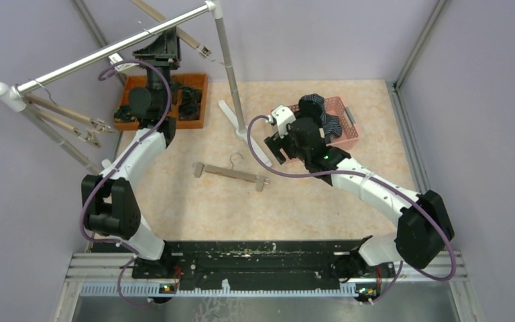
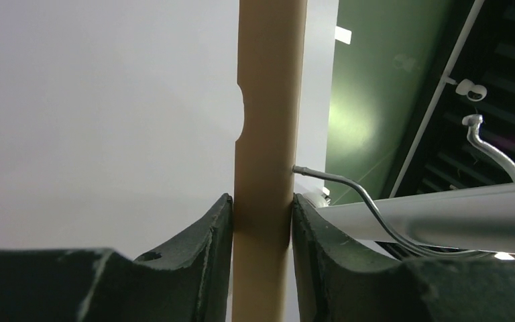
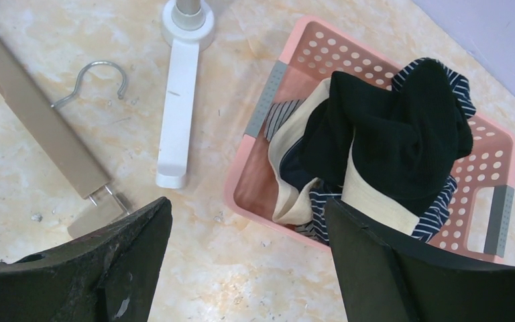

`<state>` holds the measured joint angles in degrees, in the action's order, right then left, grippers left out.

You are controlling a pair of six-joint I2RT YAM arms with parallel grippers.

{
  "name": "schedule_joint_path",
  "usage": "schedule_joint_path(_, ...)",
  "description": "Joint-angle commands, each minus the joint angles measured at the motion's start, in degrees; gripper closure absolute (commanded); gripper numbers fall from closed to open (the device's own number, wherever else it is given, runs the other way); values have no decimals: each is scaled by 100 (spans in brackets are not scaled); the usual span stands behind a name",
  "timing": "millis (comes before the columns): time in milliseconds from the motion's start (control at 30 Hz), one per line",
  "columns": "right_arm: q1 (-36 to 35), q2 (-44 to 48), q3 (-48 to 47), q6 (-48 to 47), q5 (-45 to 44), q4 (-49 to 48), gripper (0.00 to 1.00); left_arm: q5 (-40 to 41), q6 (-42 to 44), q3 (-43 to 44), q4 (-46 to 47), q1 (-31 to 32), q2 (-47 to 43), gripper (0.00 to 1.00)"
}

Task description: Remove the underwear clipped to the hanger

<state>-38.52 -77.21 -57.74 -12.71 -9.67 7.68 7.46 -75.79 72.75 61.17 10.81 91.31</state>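
Note:
The underwear [image 1: 322, 111], black, navy-striped and beige-banded, lies heaped in a pink basket [image 1: 350, 133] at the right of the table. In the right wrist view the underwear [image 3: 389, 134] fills the basket [image 3: 295, 50]. My right gripper [image 3: 247, 204] stands open over bare table just left of the basket's rim, and from above the gripper [image 1: 276, 149] is empty. My left gripper [image 1: 163, 45] is raised to the rack and shut on the beige bar of a hanger [image 2: 268, 100]. That hanger's wire hook [image 2: 349, 188] sits over the rail [image 2: 442, 215].
A bare beige hanger [image 1: 231, 173] lies flat mid-table, also in the right wrist view [image 3: 37, 121]. The rack's white foot [image 3: 174, 100] and pole [image 1: 228, 60] stand between the arms. More hangers [image 1: 67, 121] hang at the rail's left end. An orange tray [image 1: 200, 80] holds dark items.

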Motion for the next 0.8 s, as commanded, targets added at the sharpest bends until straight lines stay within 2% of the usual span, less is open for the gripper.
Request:
schedule_joint_path(0, -132, -136, -121, -199, -195, -218, 16, -183, -32, -189, 546, -52, -296, 55)
schedule_joint_path(200, -190, -249, -134, -284, -217, -313, 16, -831, 262, -483, 628, -51, -499, 26)
schedule_joint_path(300, -191, -285, -133, -289, -212, -371, 16, -1100, 367, -669, 445, -53, -659, 17)
schedule_joint_path(333, -191, -293, -133, -297, -200, -390, 16, -1142, 403, -753, 404, -53, -715, 7)
schedule_joint_path(367, -191, -302, -143, -296, -194, -400, 16, -1145, 417, -864, 395, -53, -786, 2)
schedule_joint_path(667, -191, -391, -175, -419, -114, -438, 16, -1236, 1495, -2000, 91, -53, -1789, 1)
schedule_joint_path(767, -191, -401, -200, -465, -159, -434, 16, -1483, 1686, -2373, -170, -46, -2055, 1)
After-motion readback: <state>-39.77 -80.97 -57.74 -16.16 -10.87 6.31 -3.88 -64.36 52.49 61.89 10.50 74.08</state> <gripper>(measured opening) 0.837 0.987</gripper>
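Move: The empty hanger is in the left fingers, gripped just right of its hook, its middle some 3 cm to the left and 2 cm ahead. The rail runs about 8 cm above and 2 cm back; the rack's right corner is 10 cm right, 3 cm ahead and 8 cm up, the other empty hangers 22 cm left, 17 cm back, about level. From the right hand the held hanger lies roughly 30 cm left, 15 cm ahead, 30 cm higher. The left fingers let go of the wooden bar, opening wide, and the hand backs away from the hanger and rail, slowly then faster, about 8 cm back and 4 cm down, rolling some 15 degrees so its left side rises. The open right hand sinks 2 cm beside the basket. ##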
